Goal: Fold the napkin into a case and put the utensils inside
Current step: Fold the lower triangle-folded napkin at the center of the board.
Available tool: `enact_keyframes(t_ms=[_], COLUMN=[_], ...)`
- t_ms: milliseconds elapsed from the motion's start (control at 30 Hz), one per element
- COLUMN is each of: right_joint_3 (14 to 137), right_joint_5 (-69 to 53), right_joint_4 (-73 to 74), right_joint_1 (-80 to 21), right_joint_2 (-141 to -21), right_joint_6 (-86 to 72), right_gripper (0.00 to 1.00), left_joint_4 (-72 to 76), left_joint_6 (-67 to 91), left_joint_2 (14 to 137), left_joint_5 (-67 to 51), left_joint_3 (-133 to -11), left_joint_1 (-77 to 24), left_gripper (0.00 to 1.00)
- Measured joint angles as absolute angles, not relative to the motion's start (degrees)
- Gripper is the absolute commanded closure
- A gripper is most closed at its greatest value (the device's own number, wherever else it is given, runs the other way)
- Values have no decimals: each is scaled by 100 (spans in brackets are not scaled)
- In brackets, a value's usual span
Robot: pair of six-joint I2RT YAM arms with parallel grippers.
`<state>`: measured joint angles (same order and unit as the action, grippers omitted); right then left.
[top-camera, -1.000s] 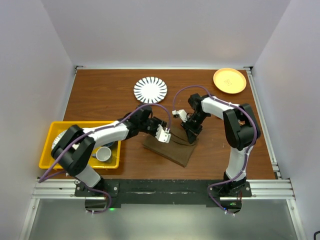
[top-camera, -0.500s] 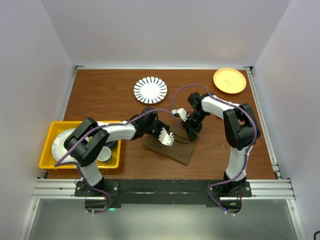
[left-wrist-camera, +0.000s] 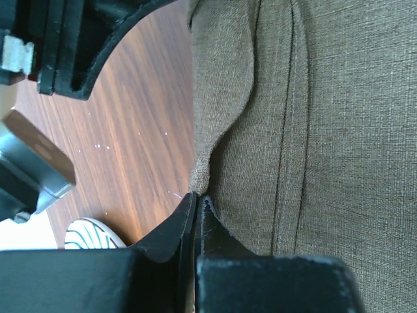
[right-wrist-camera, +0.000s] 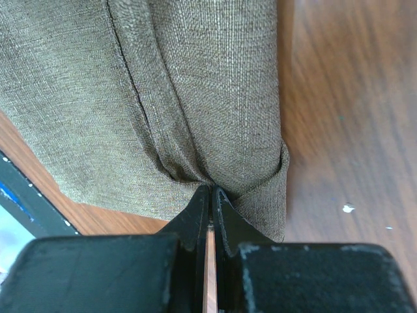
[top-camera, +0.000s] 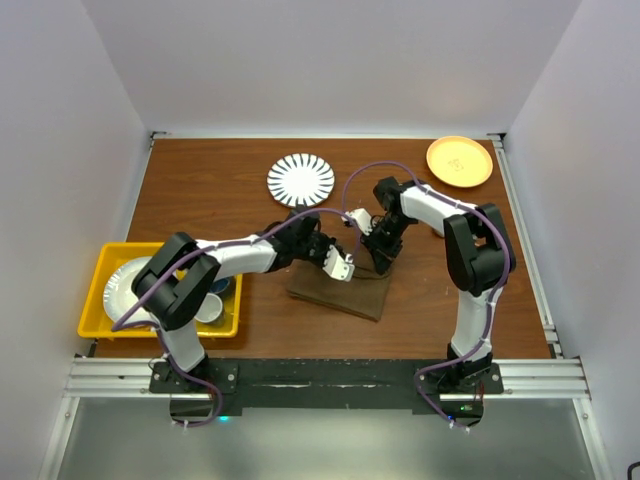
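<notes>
The olive-brown napkin (top-camera: 340,292) lies folded into a long strip on the table in front of both arms. My left gripper (top-camera: 343,268) is at its far long edge; in the left wrist view the jaws (left-wrist-camera: 197,195) are shut on a pinched-up bit of the cloth's border (left-wrist-camera: 313,130). My right gripper (top-camera: 381,262) is at the strip's far right end. In the right wrist view its jaws (right-wrist-camera: 212,189) are shut on a gathered fold of the napkin (right-wrist-camera: 163,98), with layers creased around the tips. The utensils are out of view.
A black-and-white striped plate (top-camera: 301,179) sits behind the napkin, and an orange plate (top-camera: 459,161) lies at the back right corner. A yellow bin (top-camera: 110,265) at the left holds a plate and a cup. The two grippers stand close together.
My left gripper slid right along the napkin's far edge and closed on the cloth. The right gripper drew back slightly with its fold still held.
</notes>
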<state>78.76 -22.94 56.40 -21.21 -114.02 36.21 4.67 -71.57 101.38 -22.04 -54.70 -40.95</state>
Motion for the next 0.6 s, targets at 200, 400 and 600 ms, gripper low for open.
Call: enact_keyframes(t_ms=[200, 400, 600], right_joint_3=[8007, 8040, 7953], right_joint_5=[-2239, -2244, -2257], right_joint_4=[5607, 5642, 5612], right_joint_1=[-2082, -2067, -2067], right_joint_2=[-11399, -11393, -11369], right_joint_6=[3719, 3824, 3889], right_gripper=[100, 100, 98], left_joint_4=[-3, -681, -987], left_joint_6=[-7011, -6847, -6501], left_joint_2=[10147, 9992, 9957], left_joint_5=[-2217, -2252, -2211], left_joint_3=[-5596, -5603, -5603], left_joint_1=[-4095, -4147, -4250], left_gripper=[100, 100, 100])
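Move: Left gripper: shut on the napkin's far edge. The napkin's middle lies about 8 cm back, 1 cm left and 3 cm below; the striped plate is about 15 cm farther out and 9 cm left, and the right gripper roughly 9 cm right and 4 cm back. For the right gripper, shut on the napkin's right part, the napkin's middle is about 9 cm left and 4 cm back. Draw the left gripper back over the napkin about 4 cm, bearing some 2 cm left and easing down 2 cm, keeping the far edge pinched and swinging the fingertips back towards the base by roughly 15 degrees. Meanwhile keep the right fingers shut on the napkin's right part and let that hand edge only a centimetre forward. ##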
